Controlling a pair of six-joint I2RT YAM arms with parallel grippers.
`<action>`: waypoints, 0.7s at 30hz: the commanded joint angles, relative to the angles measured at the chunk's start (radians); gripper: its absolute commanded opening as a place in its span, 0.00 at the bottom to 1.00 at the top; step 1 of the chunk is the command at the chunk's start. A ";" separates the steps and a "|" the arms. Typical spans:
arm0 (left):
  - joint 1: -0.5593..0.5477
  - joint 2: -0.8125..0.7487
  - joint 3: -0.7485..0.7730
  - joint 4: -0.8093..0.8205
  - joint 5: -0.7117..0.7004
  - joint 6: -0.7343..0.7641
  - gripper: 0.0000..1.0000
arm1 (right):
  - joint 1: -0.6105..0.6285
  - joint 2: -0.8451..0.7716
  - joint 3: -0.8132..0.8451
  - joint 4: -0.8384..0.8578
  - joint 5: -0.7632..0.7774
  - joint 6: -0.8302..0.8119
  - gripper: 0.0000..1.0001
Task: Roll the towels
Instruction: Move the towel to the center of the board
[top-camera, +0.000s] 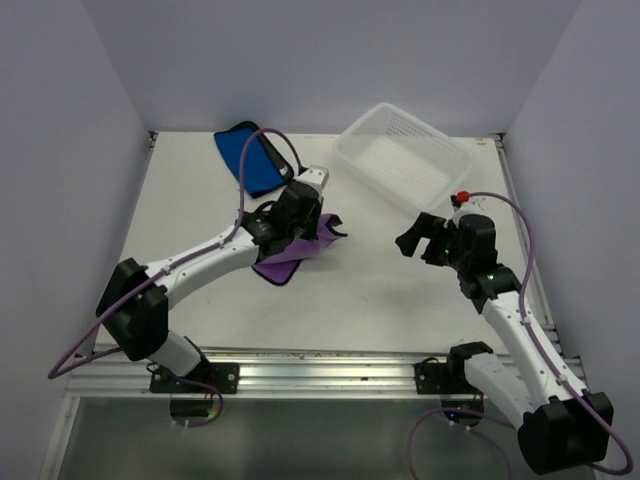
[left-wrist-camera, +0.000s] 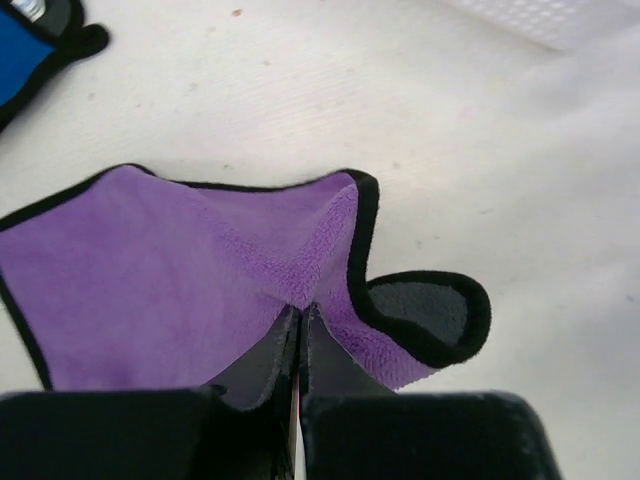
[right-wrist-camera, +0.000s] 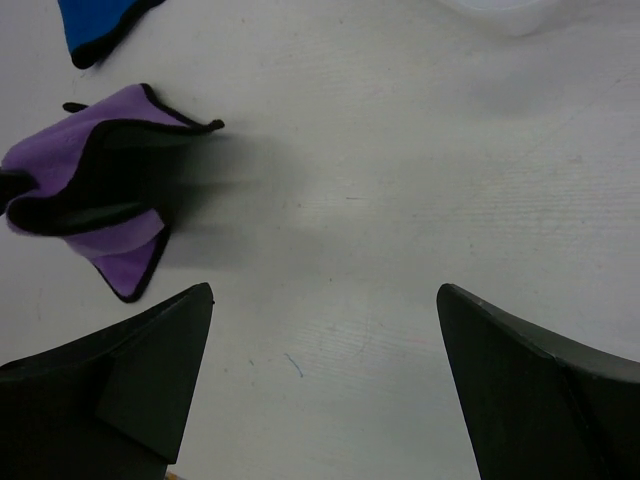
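The purple towel (top-camera: 296, 252) with black edging lies crumpled in the middle of the table, one corner curled over to show its grey underside (left-wrist-camera: 430, 312). My left gripper (left-wrist-camera: 300, 318) is shut on a pinched fold of it near that corner. The same purple towel (right-wrist-camera: 95, 190) shows at the left of the right wrist view, lifted into a peak. The blue towel (top-camera: 250, 158) lies flat at the back left, and its corner (left-wrist-camera: 20, 55) shows in the left wrist view. My right gripper (right-wrist-camera: 325, 295) hangs open over bare table, well right of the purple towel (top-camera: 296, 252).
A white perforated basket (top-camera: 405, 157) sits tilted at the back right, close to the right arm. White walls close in the table on three sides. An aluminium rail (top-camera: 320, 372) runs along the near edge.
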 joint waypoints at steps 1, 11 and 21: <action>-0.065 -0.090 0.033 -0.004 0.053 -0.024 0.00 | 0.003 -0.025 -0.012 -0.020 0.039 0.026 0.99; -0.292 -0.272 -0.215 0.154 0.144 0.009 0.90 | 0.005 -0.041 -0.014 -0.040 0.067 0.072 0.99; -0.294 -0.310 -0.300 0.056 -0.172 -0.107 1.00 | 0.003 -0.019 -0.015 -0.041 0.074 0.100 0.94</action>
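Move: The left hand already grips the purple towel and holds its right-hand part some 13 cm above the board; the towel's middle trails about 5 cm to the left, 2 cm back and 7 cm below. The open central patch for the towel lies roughly 9 cm back, 7 cm right and 13 cm below. The blue towel is about 22 cm ahead and 17 cm left, the white basket about 24 cm ahead and 23 cm right. From the right hand, that patch is about 15 cm left and 4 cm back. The left fingers let go of the purple towel by opening wide as the hand sweeps about 14 cm back towards the bases and some 6 cm right, turning roughly 20 degrees clockwise. The hand first rises about 4 cm, sinks most of that again, then at the very end eases a few centimetres back to the left, open above the towel. ##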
